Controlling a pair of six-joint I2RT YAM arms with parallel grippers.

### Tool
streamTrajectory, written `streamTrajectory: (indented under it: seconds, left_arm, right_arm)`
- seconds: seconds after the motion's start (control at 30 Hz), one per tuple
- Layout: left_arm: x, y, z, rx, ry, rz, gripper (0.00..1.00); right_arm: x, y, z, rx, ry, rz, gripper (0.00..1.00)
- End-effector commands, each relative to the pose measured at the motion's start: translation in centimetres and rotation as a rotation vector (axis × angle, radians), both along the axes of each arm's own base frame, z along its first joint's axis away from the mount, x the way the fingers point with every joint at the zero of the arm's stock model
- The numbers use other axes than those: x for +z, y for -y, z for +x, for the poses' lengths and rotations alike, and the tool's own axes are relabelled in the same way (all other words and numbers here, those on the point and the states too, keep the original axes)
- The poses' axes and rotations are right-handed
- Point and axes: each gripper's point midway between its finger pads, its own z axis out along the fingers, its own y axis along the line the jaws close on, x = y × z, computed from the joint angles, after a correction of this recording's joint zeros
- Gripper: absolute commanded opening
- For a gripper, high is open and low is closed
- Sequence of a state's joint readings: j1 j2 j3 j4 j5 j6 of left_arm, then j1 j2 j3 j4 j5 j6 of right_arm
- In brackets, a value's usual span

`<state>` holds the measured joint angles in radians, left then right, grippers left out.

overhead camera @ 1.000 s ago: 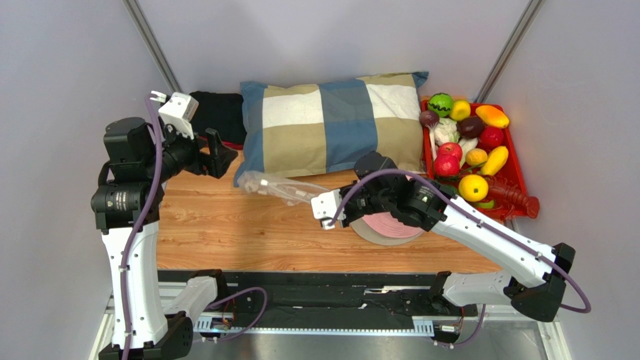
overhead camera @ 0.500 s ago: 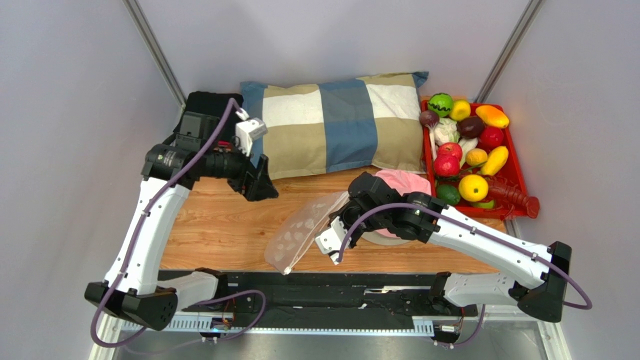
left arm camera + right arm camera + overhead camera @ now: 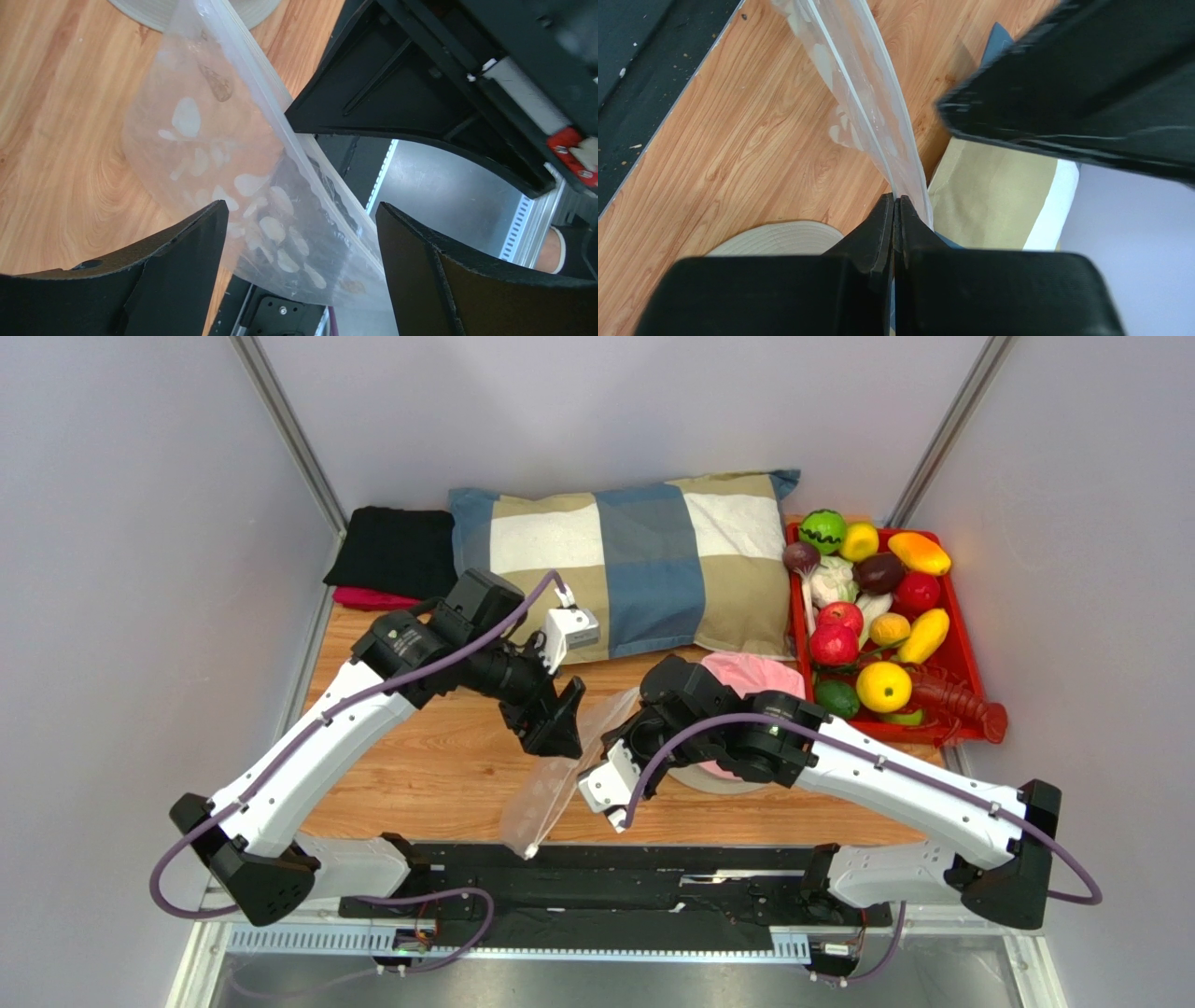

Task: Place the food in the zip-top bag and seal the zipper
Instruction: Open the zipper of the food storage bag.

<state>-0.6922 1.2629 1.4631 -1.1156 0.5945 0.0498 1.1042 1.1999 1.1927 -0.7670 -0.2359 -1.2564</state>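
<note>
The zip-top bag (image 3: 561, 777), clear with white dots, hangs on edge above the table. My right gripper (image 3: 641, 723) is shut on its upper corner; the right wrist view shows the fingers (image 3: 896, 203) pinching the bag (image 3: 854, 84). My left gripper (image 3: 558, 725) is open, and in the left wrist view its jaws (image 3: 302, 210) stand on either side of the bag (image 3: 224, 161) without touching it. The zipper (image 3: 275, 105) runs as a pale straight strip along the bag's edge. The food (image 3: 877, 616) lies piled in the red tray (image 3: 968, 637) at the far right.
A pink hat (image 3: 751, 679) with a beige brim (image 3: 780, 238) lies under my right arm. A checked pillow (image 3: 617, 567) lies across the back, black cloth (image 3: 400, 546) at the back left. A red lobster toy (image 3: 961, 703) lies at the tray's near end.
My right gripper stayed nearly in place and turned, swinging the free end of the bag nearer, on edge. My left arm swung right and down until its open jaws straddle the bag.
</note>
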Motion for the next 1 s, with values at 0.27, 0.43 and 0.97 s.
streamTrajectory:
  seconds: [0.27, 0.43, 0.97]
  left_arm:
    - [-3.5, 0.4, -0.3, 0.002, -0.020, 0.056, 0.70]
    - [-4.0, 0.2, -0.2, 0.010, -0.014, 0.065, 0.47]
    - [-1.1, -3.9, 3.4, 0.271, -0.014, 0.002, 0.00]
  right_arm:
    - [3.6, -1.4, -0.6, 0.029, 0.017, 0.085, 0.00]
    - [2.9, -1.0, -1.3, 0.073, 0.048, 0.067, 0.00]
    - [-3.9, 4.9, -0.4, 0.052, 0.196, -0.095, 0.00]
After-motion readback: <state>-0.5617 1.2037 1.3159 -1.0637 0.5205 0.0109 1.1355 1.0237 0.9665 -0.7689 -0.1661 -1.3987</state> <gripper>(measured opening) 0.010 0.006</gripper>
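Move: The near lip of the food storage bag's mouth runs about 5 cm below the left hand's open fingers and 1 cm back, almost straight under them. The right fingers, still shut on the other lip, are roughly 6 cm to this hand's right, level with it and 4 cm lower. From the right hand, the near lip is about 6 cm left and 1 cm back; the pink hat lies on the table some 20 cm to its right and 11 cm ahead, well below. Down about 5 cm onto the bag's mouth goes the left hand, its wide-open fingers closing on the way until they pinch the near lip; it then pulls left and forward, rising slightly and turning a little counter-clockwise. The right hand keeps its grip on the opposite lip, rises a touch, then draws away about 5 cm right and 5 cm down. ##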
